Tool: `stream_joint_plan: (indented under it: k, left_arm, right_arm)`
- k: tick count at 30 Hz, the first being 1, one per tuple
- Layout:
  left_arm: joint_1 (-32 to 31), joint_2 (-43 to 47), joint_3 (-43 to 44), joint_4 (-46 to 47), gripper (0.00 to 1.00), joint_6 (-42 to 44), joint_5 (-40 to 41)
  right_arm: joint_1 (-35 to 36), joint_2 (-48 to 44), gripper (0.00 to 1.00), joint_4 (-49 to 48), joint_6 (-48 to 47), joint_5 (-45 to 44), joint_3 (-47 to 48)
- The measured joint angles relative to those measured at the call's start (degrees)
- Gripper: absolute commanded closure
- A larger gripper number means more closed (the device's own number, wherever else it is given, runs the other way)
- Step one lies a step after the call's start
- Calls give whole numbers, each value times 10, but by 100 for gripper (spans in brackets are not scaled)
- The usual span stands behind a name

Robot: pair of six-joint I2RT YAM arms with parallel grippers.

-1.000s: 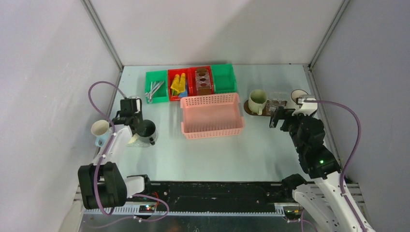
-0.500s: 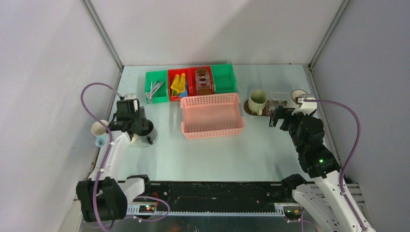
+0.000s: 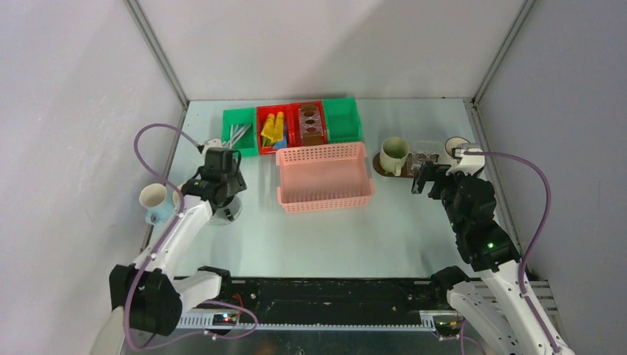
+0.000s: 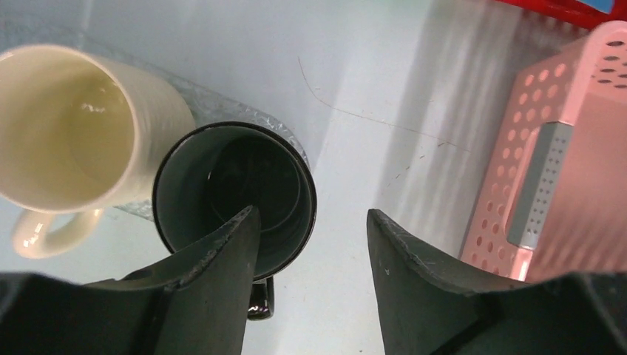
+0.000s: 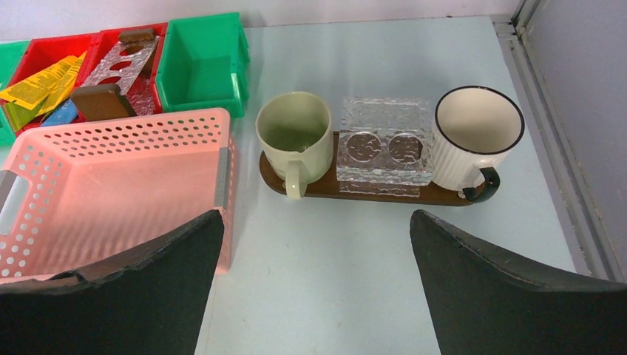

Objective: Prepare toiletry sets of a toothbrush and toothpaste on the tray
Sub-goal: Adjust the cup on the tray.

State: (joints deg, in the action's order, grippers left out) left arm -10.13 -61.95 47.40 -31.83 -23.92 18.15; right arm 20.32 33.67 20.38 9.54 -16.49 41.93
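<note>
The dark brown tray [image 5: 370, 188] lies at the right, also seen as the tray [image 3: 378, 166] from above. It carries a pale green mug [image 5: 294, 133], a clear glass holder [image 5: 384, 148] and a white black-rimmed mug [image 5: 477, 137]. My right gripper [image 5: 316, 222] hangs open just in front of it, holding nothing. At the left, a dark mug [image 4: 235, 196] and a cream mug [image 4: 74, 140] stand side by side on a clear patterned disc [image 4: 200, 100]. My left gripper [image 4: 312, 214] is open above the dark mug's right rim. Silvery toothbrushes [image 3: 236, 135] and yellow toothpaste tubes [image 3: 272, 129] lie in bins at the back.
A pink lattice basket [image 3: 323, 176] sits mid-table between the arms. Behind it runs a row of green and red bins [image 3: 341, 120]; one red bin [image 3: 312, 123] holds a clear holder with round holes and brown ends. Enclosure walls stand close on both sides.
My left gripper has opened, letting go at the dark mug, and has moved right and away from the wall. The dark mug stays on the disc. The right arm has not moved.
</note>
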Motion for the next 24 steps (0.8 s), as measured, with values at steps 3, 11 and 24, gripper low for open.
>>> stream_joint_plan:
  k: [3,11,24]
  left_arm:
    - [-8,-31,0,4,49,-33,27]
    - [-14,-104,0,35,83,-82,64]
    - [-15,-87,-11,44,100,-38,56]
  right_arm:
    - [-1,-1,1,0,-2,0,0]
    - [-3,-6,1,0,-8,-3,0]
    - [-7,-6,0,1,-12,-3,0]
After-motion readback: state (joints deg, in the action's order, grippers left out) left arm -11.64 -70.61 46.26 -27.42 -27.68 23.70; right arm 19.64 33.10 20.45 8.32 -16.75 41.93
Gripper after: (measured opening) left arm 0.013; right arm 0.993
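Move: The dark cup's middle lies about 4 cm left of the left hand, 1 cm ahead and 8 cm below. The cream mug stands some 10 cm farther left, level with the cup; the toothbrush box is about 23 cm straight ahead of the hand, and the pink basket's middle 27 cm right and 8 cm ahead. From the right hand, the dark cup is roughly 60 cm left, 3 cm ahead and 20 cm lower. The left hand sinks about 4 cm, easing 2 cm forward, and its fingers close, pinching the dark cup's right rim. ##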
